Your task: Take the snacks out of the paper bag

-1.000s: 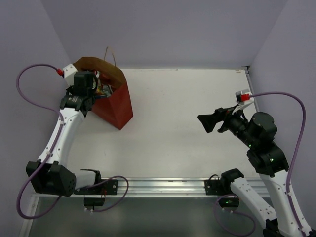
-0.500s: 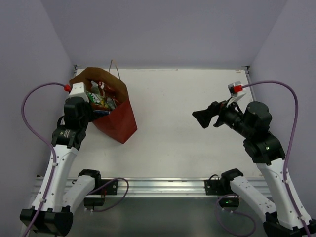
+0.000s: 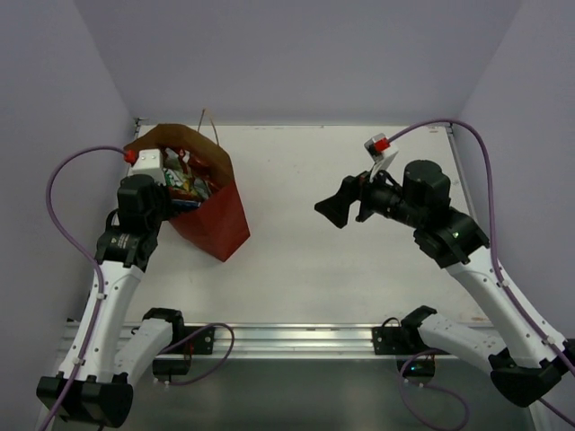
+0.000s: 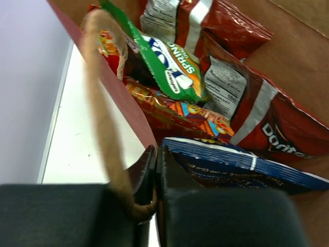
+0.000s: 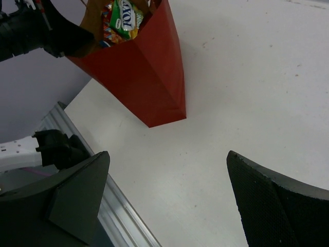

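Observation:
The reddish-brown paper bag [image 3: 218, 223] stands at the table's far left with its mouth open. My left gripper [image 3: 169, 199] is shut on the bag's near left rim [image 4: 134, 119], right beside a twisted loop handle [image 4: 97, 98]. Inside lie the snacks: a green-white packet [image 4: 175, 69], a red Doritos bag [image 4: 267, 123], a second red bag [image 4: 216, 20], a red-orange patterned packet [image 4: 180, 110] and a blue one [image 4: 241, 167]. My right gripper [image 3: 336, 208] hangs open over the table to the right of the bag [image 5: 149, 77], nothing between its fingers.
Lilac walls close in the table at the back and on both sides, the left wall close behind the bag. An aluminium rail [image 3: 296, 337] runs along the near edge. White tabletop [image 5: 247, 92] lies between the bag and my right gripper.
My left arm pulled back a little with the bag's rim, tilting the mouth open so the packets show. My right arm swung left towards the bag, still open.

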Robot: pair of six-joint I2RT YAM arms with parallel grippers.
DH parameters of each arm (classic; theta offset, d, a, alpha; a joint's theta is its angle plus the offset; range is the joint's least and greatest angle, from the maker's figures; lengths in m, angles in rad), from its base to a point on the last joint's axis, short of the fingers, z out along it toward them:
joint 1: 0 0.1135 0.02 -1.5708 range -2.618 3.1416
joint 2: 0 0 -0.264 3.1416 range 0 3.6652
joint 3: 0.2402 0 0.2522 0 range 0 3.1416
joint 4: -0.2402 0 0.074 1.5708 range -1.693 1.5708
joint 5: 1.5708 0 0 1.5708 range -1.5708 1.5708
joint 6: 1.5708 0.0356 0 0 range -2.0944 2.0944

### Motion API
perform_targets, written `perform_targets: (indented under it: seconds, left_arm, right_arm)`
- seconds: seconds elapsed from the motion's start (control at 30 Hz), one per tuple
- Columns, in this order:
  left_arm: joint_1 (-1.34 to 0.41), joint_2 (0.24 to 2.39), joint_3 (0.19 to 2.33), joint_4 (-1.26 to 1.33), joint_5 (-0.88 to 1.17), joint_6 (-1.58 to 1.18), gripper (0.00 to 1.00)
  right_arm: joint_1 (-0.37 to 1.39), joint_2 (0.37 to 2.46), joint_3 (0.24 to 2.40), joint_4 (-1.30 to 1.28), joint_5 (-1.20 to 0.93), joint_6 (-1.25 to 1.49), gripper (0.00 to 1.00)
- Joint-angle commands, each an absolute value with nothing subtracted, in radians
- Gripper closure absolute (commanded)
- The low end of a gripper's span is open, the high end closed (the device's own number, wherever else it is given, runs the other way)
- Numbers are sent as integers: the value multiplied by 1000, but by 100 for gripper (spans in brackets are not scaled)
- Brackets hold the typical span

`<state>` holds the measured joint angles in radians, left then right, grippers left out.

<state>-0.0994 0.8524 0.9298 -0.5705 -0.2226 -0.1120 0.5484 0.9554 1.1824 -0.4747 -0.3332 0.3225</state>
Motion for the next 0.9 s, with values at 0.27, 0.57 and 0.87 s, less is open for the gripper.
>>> perform_targets:
  seconds: [0.27,0.57,0.87]
  left_arm:
    - [-101,910,1144,-688,-344,-494,12]
    - [-101,962,1485,-890,-354,-666,0]
    - [-109,1170,1810,-847,-155,-663,0]
  right_arm:
    - [581,895,1137,-434,-295,301,1]
    - [583,799,1085,-492,-229,291,1]
    - [581,747,1071,-551,-158,293,1]
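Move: Right between the left hand's shut fingertips is the near rim of the paper bag. Inside the bag, the blue pack lies about 6 cm to this hand's right and 2 cm farther out, the green pack some 8 cm ahead, and the red Doritos pack roughly 6 cm ahead and 9 cm to the right, all some 4 to 7 cm lower. The idle right hand has that rim about 42 cm to its left, 5 cm ahead and 10 cm below. Letting go of the near rim, the left hand spreads its fingers fully and climbs some 22 cm almost straight up, clear of the bag. On the way the wrist rolls left side down by about 30 degrees and the fingertips tip upward by about 20. The open right hand eases back and to the right, a few centimetres away from the bag. ##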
